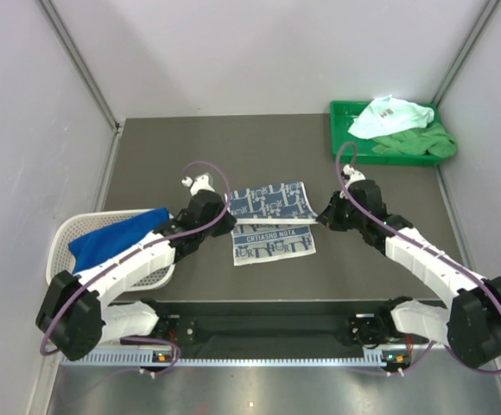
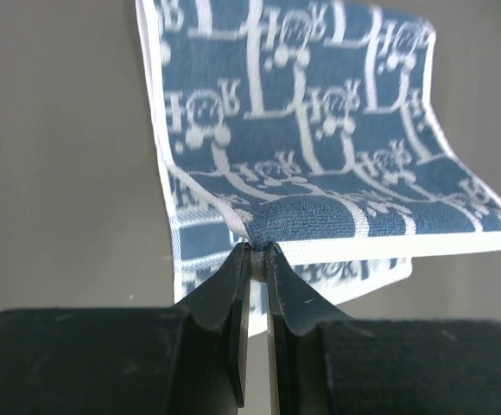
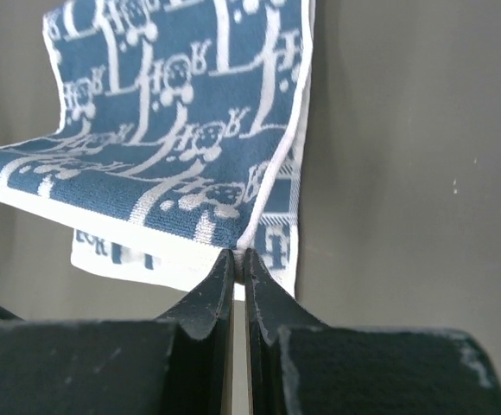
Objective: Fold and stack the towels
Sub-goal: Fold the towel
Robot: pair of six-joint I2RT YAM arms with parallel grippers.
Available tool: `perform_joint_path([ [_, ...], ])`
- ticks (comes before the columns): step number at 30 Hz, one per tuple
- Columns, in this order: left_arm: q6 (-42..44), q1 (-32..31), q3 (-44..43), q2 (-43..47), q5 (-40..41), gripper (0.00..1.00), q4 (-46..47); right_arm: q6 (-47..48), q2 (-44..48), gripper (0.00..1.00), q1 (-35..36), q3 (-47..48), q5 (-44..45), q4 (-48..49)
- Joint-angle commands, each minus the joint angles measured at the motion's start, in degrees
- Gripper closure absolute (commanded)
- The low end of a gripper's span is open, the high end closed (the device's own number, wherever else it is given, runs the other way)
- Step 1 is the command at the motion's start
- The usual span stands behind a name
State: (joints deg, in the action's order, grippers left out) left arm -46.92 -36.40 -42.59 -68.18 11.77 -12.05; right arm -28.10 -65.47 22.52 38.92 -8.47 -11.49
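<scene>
A towel with navy and white logo print (image 1: pixel 272 201) is at mid-table, its near part (image 1: pixel 274 243) flat with the pale side up. Both arms hold its navy half raised above the near part. My left gripper (image 1: pixel 227 210) is shut on the towel's left corner. In the left wrist view the fingertips (image 2: pixel 259 248) pinch the bunched hem of the towel (image 2: pixel 320 130). My right gripper (image 1: pixel 321 213) is shut on the right corner. The right wrist view shows its tips (image 3: pixel 238 253) closed on the white edge of the towel (image 3: pixel 164 130).
A white mesh basket (image 1: pixel 65 238) at the left holds a royal blue towel (image 1: pixel 117 238), under the left arm. A green tray (image 1: pixel 335 130) at the back right carries a mint towel (image 1: pixel 393 117) and a green towel (image 1: pixel 419 145). Grey walls close in both sides.
</scene>
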Motion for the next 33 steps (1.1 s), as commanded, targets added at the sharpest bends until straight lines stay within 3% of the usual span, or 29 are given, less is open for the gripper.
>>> perform_joint_path([
  [1,-1.3,-0.5,3.3,2.6,3.3,1.0,1.2,1.0,2.1,1.0,0.2,-1.9,3.4,1.7],
  [19,-4.1,-4.9,13.5,4.3,-0.9,1.0,3.4,0.2,-0.8,1.0,6.5,-11.0,6.6,7.2],
  [33,-5.8,-6.9,18.0,0.2,-2.7,1.0,6.9,-3.4,-2.4,1.0,9.6,-14.2,8.2,8.2],
])
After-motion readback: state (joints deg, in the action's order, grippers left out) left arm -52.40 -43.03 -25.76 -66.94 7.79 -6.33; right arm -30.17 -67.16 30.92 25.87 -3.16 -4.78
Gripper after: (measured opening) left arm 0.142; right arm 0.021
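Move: Back about 8 cm from the left hand and some 10 cm below it lies the near left corner of the towel's bottom layer. The near right corner lies roughly 6 cm back from the right hand, 1 cm left and 9 cm below. The far fold's middle is about 12 cm ahead and 9 cm right of the left hand. The white basket sits some 32 cm to the left hand's left and 5 cm back. Bringing the pinched hem down and back together, both hands keep their grip on its two corners and head for the bottom layer's near edge. The left travels about 9 cm down and 8 cm back, tipping its fingers some 10 degrees further down; the right sinks about 8 cm and draws back 5 cm, slowing in its backward travel over the second half. ##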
